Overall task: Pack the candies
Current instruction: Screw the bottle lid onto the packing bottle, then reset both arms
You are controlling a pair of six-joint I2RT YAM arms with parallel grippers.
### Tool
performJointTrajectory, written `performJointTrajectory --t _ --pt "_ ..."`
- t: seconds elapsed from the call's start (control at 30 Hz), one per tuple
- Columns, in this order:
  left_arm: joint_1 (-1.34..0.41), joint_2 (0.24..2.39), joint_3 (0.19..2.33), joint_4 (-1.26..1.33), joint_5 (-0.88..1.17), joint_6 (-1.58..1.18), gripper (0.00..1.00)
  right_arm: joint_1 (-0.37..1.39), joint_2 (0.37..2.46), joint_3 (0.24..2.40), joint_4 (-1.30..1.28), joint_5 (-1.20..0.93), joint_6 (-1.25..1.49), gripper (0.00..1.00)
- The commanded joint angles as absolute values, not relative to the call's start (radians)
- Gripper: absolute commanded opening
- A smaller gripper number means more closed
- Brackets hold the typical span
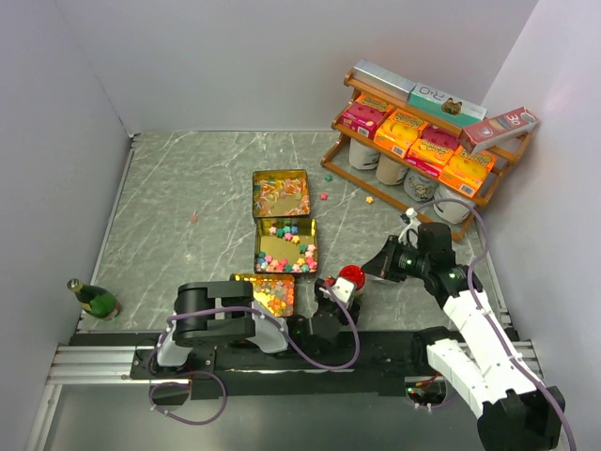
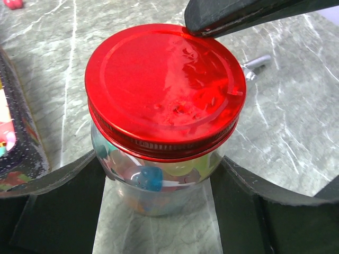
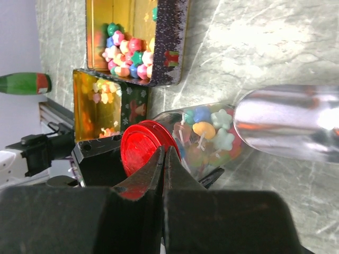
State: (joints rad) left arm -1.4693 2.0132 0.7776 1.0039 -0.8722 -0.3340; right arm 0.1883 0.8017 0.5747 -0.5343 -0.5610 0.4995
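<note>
A clear jar packed with mixed candies stands on the marble table with a red lid on top. My left gripper is shut on the jar, a black finger pressed against each side of the glass. My right gripper is shut with nothing between its fingers, and its tip touches the lid's rim. From above, the jar sits between both grippers near the arm bases. More candies lie in open gold tins, and a few loose ones are on the table.
Three gold tins run in a line left of the jar. A shiny metal scoop lies beside the jar. A wooden shelf of orange and pink boxes stands at the back right. A green bottle stands at the near left.
</note>
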Motion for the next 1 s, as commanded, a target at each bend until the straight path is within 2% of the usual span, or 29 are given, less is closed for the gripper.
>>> performJointTrajectory --t 0.0,0.1,0.17,0.2,0.27,0.3,0.43,0.6,0.97 --pt "-1.422 2.132 0.742 0.681 -0.726 -0.422 0.57 0.222 0.787 0.511 -0.979 -0.667 0.471 0.0" --pt "-1.422 2.115 0.738 0.677 -0.716 -0.42 0.62 0.219 0.782 0.546 -0.983 -0.638 0.469 0.0" --pt "-1.425 2.079 0.726 0.686 -0.701 -0.413 0.74 0.219 0.787 0.567 -0.957 -0.64 0.48 0.0" --pt "-1.425 2.066 0.726 0.692 -0.696 -0.408 0.77 0.219 0.79 0.59 -0.942 -0.649 0.486 0.07" --pt "-1.425 2.04 0.733 0.692 -0.692 -0.396 0.86 0.219 0.805 0.618 -0.902 -0.663 0.508 0.15" --pt "-1.425 2.034 0.739 0.689 -0.692 -0.391 0.89 0.219 0.811 0.646 -0.891 -0.664 0.512 0.23" --pt "-1.431 2.014 0.758 0.684 -0.701 -0.368 0.98 0.221 0.839 0.733 -0.891 -0.624 0.503 0.37" --pt "-1.44 1.941 0.741 0.666 -0.732 -0.371 0.96 0.219 0.861 0.816 -0.888 -0.607 0.499 0.46" --pt "-1.445 1.755 0.709 0.566 -0.77 -0.405 0.97 0.215 0.881 0.857 -0.874 -0.597 0.497 0.53"
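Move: The left fingers hold the packing bottle, its red lid centred some 6 cm above them and level fore-and-aft and sideways. The closed right fingertips rest on the lid's rim, the lid's middle about 3 cm to their left, 1 cm back and 1 cm below. From the left hand, the near candy box is about 19 cm left and 5 cm back, the middle box 15 cm left and 7 cm ahead; from the right hand, the scoop lies roughly 7 cm right and level, 11 cm below. The right hand comes free of the lid's rim, drawing back about 4 cm and then rising some 3 cm as its shut fingers open to about half, while its wrist tips some 10 degrees further down. The left hand loosens its grip to nearly wide open, sinks about 3.5 cm down around the bottle, then slides about 3 cm left towards the candy boxes with its left side rolling up some 15 degrees, the bottle staying between its fingers. ##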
